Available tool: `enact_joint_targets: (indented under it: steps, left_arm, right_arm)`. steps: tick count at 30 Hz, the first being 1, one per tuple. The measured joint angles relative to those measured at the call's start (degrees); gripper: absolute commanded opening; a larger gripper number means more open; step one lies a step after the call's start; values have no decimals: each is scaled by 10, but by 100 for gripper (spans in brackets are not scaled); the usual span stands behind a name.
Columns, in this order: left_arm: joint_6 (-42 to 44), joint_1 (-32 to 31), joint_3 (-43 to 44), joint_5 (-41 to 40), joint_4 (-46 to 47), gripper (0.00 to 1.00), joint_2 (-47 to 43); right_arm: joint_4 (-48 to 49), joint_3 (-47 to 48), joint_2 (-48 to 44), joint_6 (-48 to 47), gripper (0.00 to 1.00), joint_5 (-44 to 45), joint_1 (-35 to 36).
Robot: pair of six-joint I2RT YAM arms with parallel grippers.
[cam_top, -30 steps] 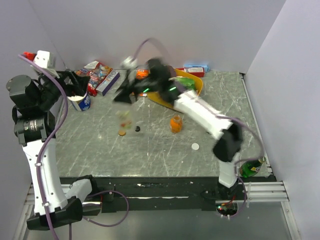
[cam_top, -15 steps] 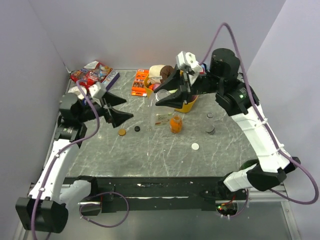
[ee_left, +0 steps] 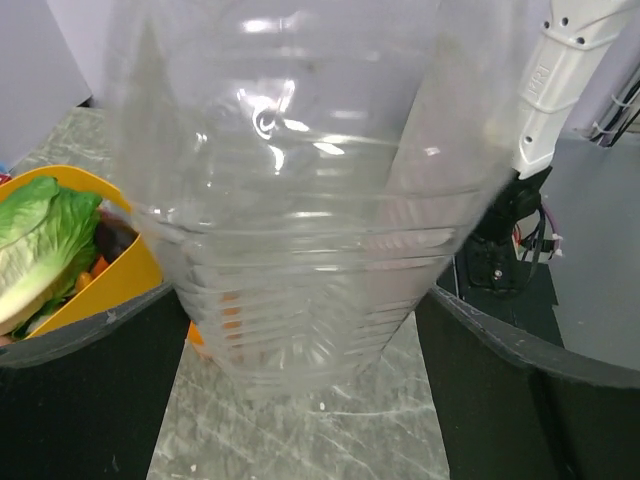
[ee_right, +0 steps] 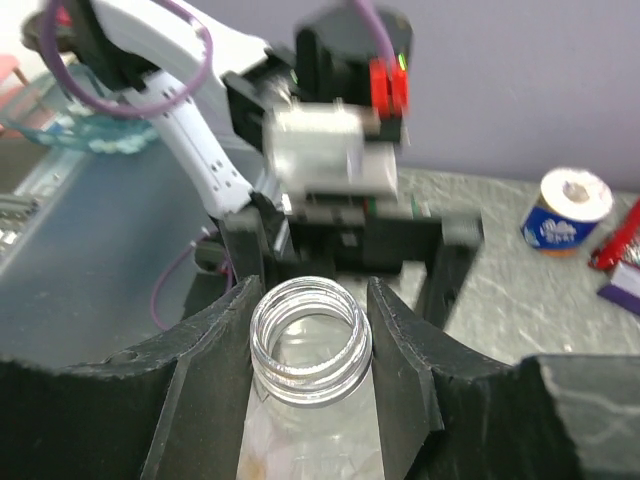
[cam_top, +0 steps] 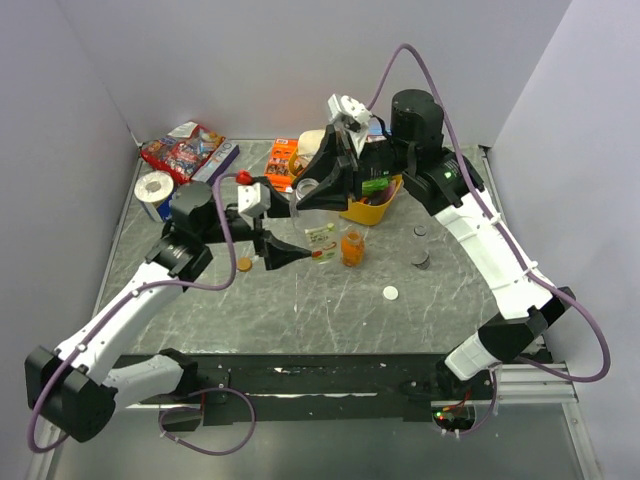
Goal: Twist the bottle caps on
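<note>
My right gripper (cam_top: 308, 190) is shut on the threaded neck of the clear bottle (cam_top: 320, 236) with the green-marked label, which has no cap on its mouth. In the right wrist view the fingers (ee_right: 205, 360) press both sides of the neck. My left gripper (cam_top: 298, 234) stands open with the bottle's ribbed lower body (ee_left: 300, 200) between its fingers (ee_left: 90, 400). The orange drink bottle (cam_top: 351, 247) stands just right of it. A white cap (cam_top: 390, 293) and an orange-gold cap (cam_top: 243, 264) lie on the table. The black cap is hidden.
A yellow bowl (cam_top: 392, 203) with lettuce sits behind the bottles, under the right arm. Snack packets (cam_top: 185, 145), a tape roll (cam_top: 155, 187) and an orange box (cam_top: 282, 160) line the back left. Two small grey items (cam_top: 421, 258) lie at right.
The left arm swung in from the left and put its open fingers round the clear bottle's base. The right arm moved the held bottle up and to the right.
</note>
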Motion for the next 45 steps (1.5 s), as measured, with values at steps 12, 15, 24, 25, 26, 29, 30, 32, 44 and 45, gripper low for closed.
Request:
enact_joint_targets:
  steps: [12,15,24,25,26,29,30,32,44,45]
  left_arm:
    - [-3,-67,8,-62,28,96,29]
    - [-26,-69,8,-72,42,96,26]
    - [-52,-68,21,-85,38,96,6]
    - [-57,-68,28,-85,37,96,9]
    - [-65,-68,34,-85,38,96,15]
    - [-83,-72,44,-83,46,96,35]
    - [-87,-76,47,-82,49,96,43]
    - [-97,-84,54,-80,54,96,60]
    - [-62,-89,68,-141,31,96,34]
    - [-63,-90,67,-133,40,96,33]
  right_arm:
    - [139,-48,-35,107,0,-17,-5]
    - [184,-66,-50,141,0,-9,-17]
    - [342,-85,-58,307,0,-7,-64]
    - [370,-94,-59,324,0,-6,-65]
    - [398,-103,-60,340,0,-6,-65]
    - [462,-128,-61,377,0,0,-66]
    - [476,-134,-60,389,0,3,-66]
    - [501,-138,-55,411,0,4,-68]
    - [536,-105,-56,426,0,-2,-70]
    - [536,-104,-58,425,0,-2,-66]
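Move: The clear plastic bottle, already held by its neck in the right hand, has its middle about 10 cm below that hand, some 2 cm back and 2 cm to its right. From the left hand, open beside the lower body, it lies about 4 cm to the right and 3 cm above, neither ahead nor back. The orange jar stands about 14 cm right, 6 cm ahead and 25 cm below the left hand; the yellow basket 13 cm right, 22 cm ahead, equally low. The bottle goes up by its neck, still pinched by the right fingers, about 9 cm and some 3 cm to the right, while that wrist rolls the fingertips up nearly 20 degrees, which swings the base towards the left hand. The left gripper follows about 5 cm up and 4 cm right, dipping slightly first, its wide-open fingers staying either side of the lower body without closing. ##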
